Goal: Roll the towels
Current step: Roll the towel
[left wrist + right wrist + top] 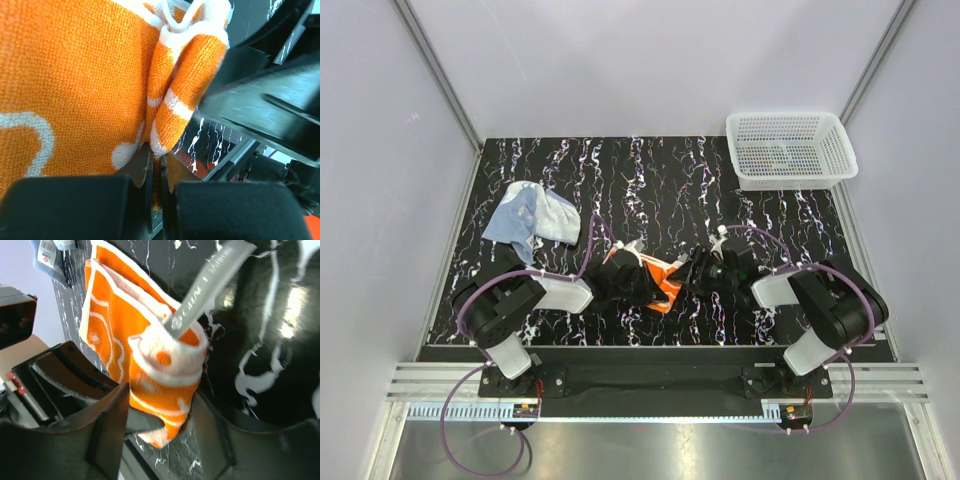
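Note:
The orange towel point(666, 284) with white print lies partly rolled near the front middle of the table, between both grippers. My left gripper point(638, 270) is shut on an edge of it. In the left wrist view the cloth point(75, 75) fills the left and upper middle of the frame and a strip of it is pinched between the fingers point(159, 160). My right gripper point(686, 274) stands open around the rolled end point(165, 365), one finger point(107, 415) on each side. A grey label point(210, 285) sticks out of the roll. The pale blue-grey towel point(531, 214) lies crumpled at the back left.
A white mesh basket point(790, 150) stands at the back right corner of the black marbled table point(660, 180). White walls with metal rails close in the left, right and back sides. The blue-grey towel's corner point(55, 247) shows at the top left of the right wrist view.

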`<state>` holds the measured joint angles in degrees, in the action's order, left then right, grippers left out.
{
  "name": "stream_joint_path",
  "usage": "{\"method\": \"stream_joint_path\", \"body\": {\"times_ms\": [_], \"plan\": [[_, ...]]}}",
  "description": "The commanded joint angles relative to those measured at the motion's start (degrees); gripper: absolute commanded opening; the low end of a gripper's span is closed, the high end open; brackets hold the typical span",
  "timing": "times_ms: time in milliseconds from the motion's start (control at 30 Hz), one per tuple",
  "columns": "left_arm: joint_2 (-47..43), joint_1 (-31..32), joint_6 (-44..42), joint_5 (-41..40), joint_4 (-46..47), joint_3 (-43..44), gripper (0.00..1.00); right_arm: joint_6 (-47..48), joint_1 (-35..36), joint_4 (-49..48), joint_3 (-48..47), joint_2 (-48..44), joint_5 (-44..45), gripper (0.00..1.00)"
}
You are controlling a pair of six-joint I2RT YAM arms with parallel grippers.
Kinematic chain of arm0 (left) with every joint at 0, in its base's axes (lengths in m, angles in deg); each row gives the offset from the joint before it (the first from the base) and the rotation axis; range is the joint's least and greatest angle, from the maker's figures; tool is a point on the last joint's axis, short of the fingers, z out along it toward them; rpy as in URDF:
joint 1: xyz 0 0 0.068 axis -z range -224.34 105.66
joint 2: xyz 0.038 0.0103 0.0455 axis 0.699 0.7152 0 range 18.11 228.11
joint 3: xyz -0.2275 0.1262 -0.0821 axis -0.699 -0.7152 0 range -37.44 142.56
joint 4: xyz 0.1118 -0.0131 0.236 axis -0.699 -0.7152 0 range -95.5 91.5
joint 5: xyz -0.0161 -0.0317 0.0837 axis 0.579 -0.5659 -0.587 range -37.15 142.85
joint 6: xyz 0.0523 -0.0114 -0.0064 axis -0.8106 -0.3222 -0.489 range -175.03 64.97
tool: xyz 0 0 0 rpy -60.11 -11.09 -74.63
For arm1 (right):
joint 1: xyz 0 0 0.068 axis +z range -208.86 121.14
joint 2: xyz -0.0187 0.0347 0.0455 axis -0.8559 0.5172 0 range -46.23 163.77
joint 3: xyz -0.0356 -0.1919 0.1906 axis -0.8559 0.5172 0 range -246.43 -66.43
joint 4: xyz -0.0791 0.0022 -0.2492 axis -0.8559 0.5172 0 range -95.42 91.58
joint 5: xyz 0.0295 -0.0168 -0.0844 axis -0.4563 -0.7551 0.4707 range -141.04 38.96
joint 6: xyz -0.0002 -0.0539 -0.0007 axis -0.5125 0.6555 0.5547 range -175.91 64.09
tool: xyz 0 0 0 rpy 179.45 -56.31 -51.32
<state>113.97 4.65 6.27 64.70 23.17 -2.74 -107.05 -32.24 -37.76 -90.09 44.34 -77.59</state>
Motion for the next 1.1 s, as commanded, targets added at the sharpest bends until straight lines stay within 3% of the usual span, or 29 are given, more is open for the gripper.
{"method": "stream_joint_path", "body": {"times_ms": [0,167,267,433,567,667,767,1067], "plan": [[0.12,0.23,-1.36,1.76,1.27,-1.21,0.00,-0.37,2.21,-2.55,-0.33,4.78,0.97,0.58],[0.04,0.14,-1.44,1.94,1.44,-1.21,0.00,-1.07,3.89,-4.31,-0.68,6.29,1.50,0.34],[0.30,0.14,-2.06,2.38,1.36,-0.95,0.00,-0.64,4.15,-1.43,-1.65,5.59,1.76,0.26],[-1.63,1.45,-5.83,-0.16,-5.66,1.77,0.15,3.05,4.06,14.88,-6.74,0.94,5.79,0.22],[-5.14,4.61,-11.28,-5.96,-14.62,5.72,0.41,6.92,4.33,29.76,-11.75,-2.67,11.33,0.19],[-6.20,7.51,-14.97,-11.67,-21.48,9.94,0.52,8.06,4.59,40.49,-15.00,-5.56,15.99,0.18],[-6.73,10.68,-18.14,-20.52,-30.43,14.59,0.56,8.42,5.29,47.62,-17.82,-6.63,18.54,0.18],[-4.71,20.96,-25.87,-40.04,-38.71,23.57,0.58,7.72,8.98,62.03,-26.33,-4.70,22.15,0.19]]}}
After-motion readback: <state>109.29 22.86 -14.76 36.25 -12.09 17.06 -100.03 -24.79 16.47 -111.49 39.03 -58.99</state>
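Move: The left fingers already pinch the near end of the towel's roll. From the right hand, the roll's far end, the one with the grey tag, lies about 1 cm ahead, 2 cm left and 1 cm lower, between its open fingers; the tag sticks out some 4 cm straight ahead, slightly lower. From the left hand, that far end is about 6 cm ahead and 3 cm right, and the flat part of the towel some 5 cm ahead and 4 cm left. The right hand reaches a little farther left and down over the roll's far end and pinches it just below the tagged cuff, then drags it right about 4 cm and slightly back, rising a little as its fingers tip some 30 degrees steeper. Once that grip is made, the left fingers open, let go of the near end and back off about 2.5 cm while rising 4 cm, also tilting steeper downward. ##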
